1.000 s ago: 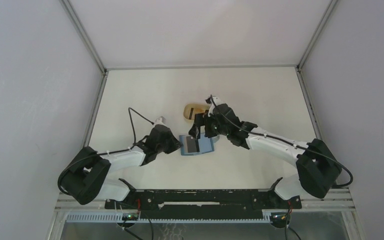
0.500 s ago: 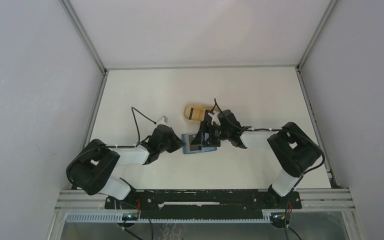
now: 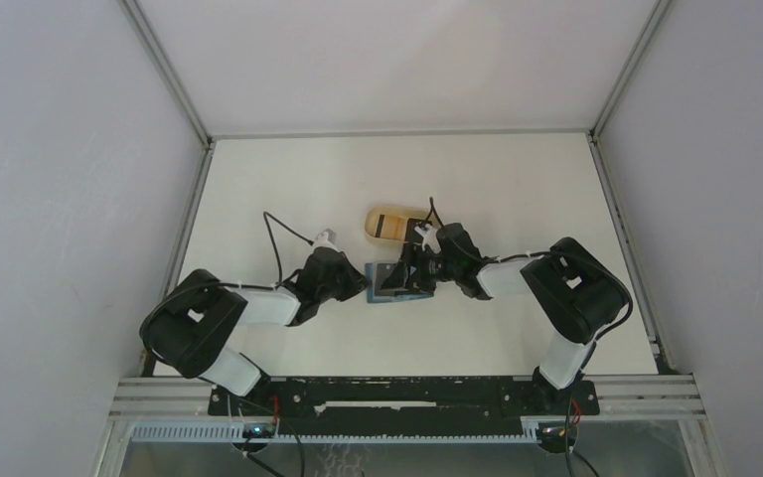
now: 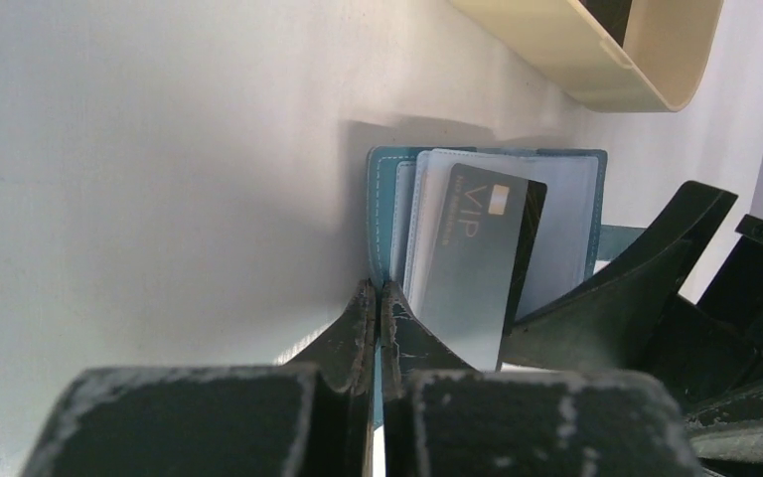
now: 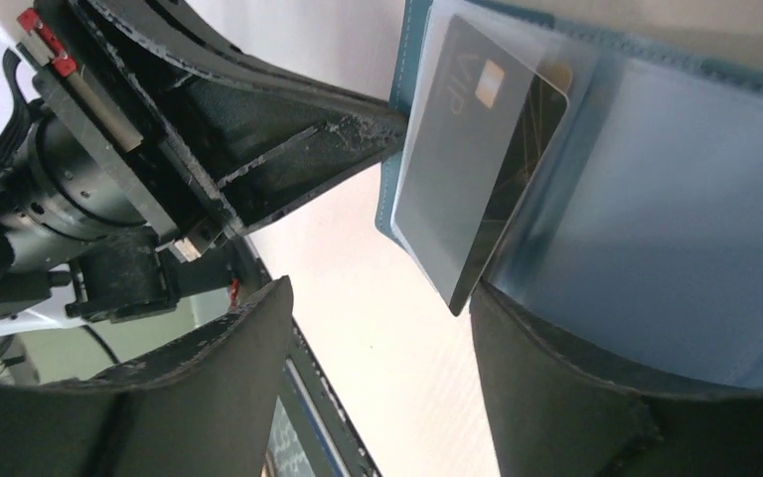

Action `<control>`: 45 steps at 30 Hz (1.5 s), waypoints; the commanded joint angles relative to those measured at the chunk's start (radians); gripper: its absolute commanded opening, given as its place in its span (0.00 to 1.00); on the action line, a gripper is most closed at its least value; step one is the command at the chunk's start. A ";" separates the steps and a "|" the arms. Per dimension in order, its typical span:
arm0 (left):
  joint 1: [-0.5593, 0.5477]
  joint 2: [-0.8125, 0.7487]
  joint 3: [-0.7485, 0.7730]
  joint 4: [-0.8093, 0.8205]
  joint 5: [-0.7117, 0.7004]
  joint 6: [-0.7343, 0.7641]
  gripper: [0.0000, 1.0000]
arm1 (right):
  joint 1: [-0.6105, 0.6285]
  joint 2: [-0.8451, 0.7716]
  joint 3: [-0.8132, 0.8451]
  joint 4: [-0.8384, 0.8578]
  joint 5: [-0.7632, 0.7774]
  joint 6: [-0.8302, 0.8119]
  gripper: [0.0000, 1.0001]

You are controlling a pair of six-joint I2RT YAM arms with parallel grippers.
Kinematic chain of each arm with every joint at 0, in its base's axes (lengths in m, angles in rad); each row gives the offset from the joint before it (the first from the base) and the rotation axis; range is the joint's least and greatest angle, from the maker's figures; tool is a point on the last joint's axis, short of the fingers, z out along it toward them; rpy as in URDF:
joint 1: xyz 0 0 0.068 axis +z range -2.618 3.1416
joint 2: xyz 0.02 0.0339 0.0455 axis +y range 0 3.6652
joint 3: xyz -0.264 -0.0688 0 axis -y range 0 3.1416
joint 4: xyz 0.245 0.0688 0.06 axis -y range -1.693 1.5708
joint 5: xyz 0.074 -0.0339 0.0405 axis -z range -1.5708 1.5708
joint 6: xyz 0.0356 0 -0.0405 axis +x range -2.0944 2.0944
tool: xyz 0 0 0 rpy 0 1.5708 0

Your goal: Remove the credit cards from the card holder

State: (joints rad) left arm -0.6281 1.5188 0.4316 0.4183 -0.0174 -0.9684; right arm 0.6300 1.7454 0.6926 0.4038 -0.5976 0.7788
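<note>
The teal-blue card holder (image 3: 409,290) lies open on the table, its clear sleeves showing (image 5: 656,229). A dark grey credit card marked VIP (image 4: 477,260) (image 5: 462,164) lies inside a sleeve. My left gripper (image 4: 377,298) (image 3: 363,282) is shut on the holder's teal cover edge (image 4: 382,199). My right gripper (image 5: 378,298) (image 3: 398,275) is open right over the holder. One of its fingers (image 5: 556,368) rests against the sleeve beside the card's corner, and the other finger (image 5: 209,368) stands apart over bare table.
A beige oval tray (image 3: 381,213) (image 4: 596,60) sits just beyond the holder with a dark flat item (image 3: 390,227) in it. Both arms meet at the middle of the white table, with grey walls on all sides.
The right arm has folded in and its gripper has come down onto the holder, with its jaws narrowing. The left gripper keeps its grip on the cover, shifted slightly right.
</note>
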 commanded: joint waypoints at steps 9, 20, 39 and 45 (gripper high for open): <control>-0.006 0.076 -0.037 -0.112 -0.003 0.032 0.00 | -0.016 0.012 -0.064 0.376 -0.059 0.123 0.60; -0.007 0.079 -0.036 -0.109 0.008 0.038 0.00 | -0.021 0.097 -0.059 0.406 -0.005 0.129 0.74; -0.008 0.074 -0.043 -0.112 0.010 0.043 0.00 | -0.073 0.048 -0.084 0.403 -0.026 0.088 0.49; -0.008 0.071 -0.047 -0.112 0.010 0.043 0.00 | -0.097 0.037 -0.110 0.409 -0.040 0.083 0.44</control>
State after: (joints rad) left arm -0.6281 1.5513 0.4316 0.4744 -0.0044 -0.9684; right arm 0.5491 1.8236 0.5911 0.7662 -0.6178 0.8879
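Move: The credit card, in its clear sleeve, has its middle about 4 cm ahead of the right hand, 2 cm to its left and 3 cm below. The open card holder's middle is 3 cm ahead of that hand, level sideways and 4 cm below; the tan tray lies some 14 cm ahead, 1 cm right. The left hand already grips the holder's left edge; from it the card is some 4 cm right and 1 cm ahead, about level. The right hand works at the sleeve's free right-hand edge, half closing and rising about 2 cm, then sinking back as its fingers reopen partway; overall it goes some 3 cm forward, first edging left and at the end drawing back to the right, while its fingertips tilt up slightly. One finger stays at the card's edge beneath the sleeve as the fingers close again to roughly half open, and the left hand keeps the holder's left edge pinched, almost still. ##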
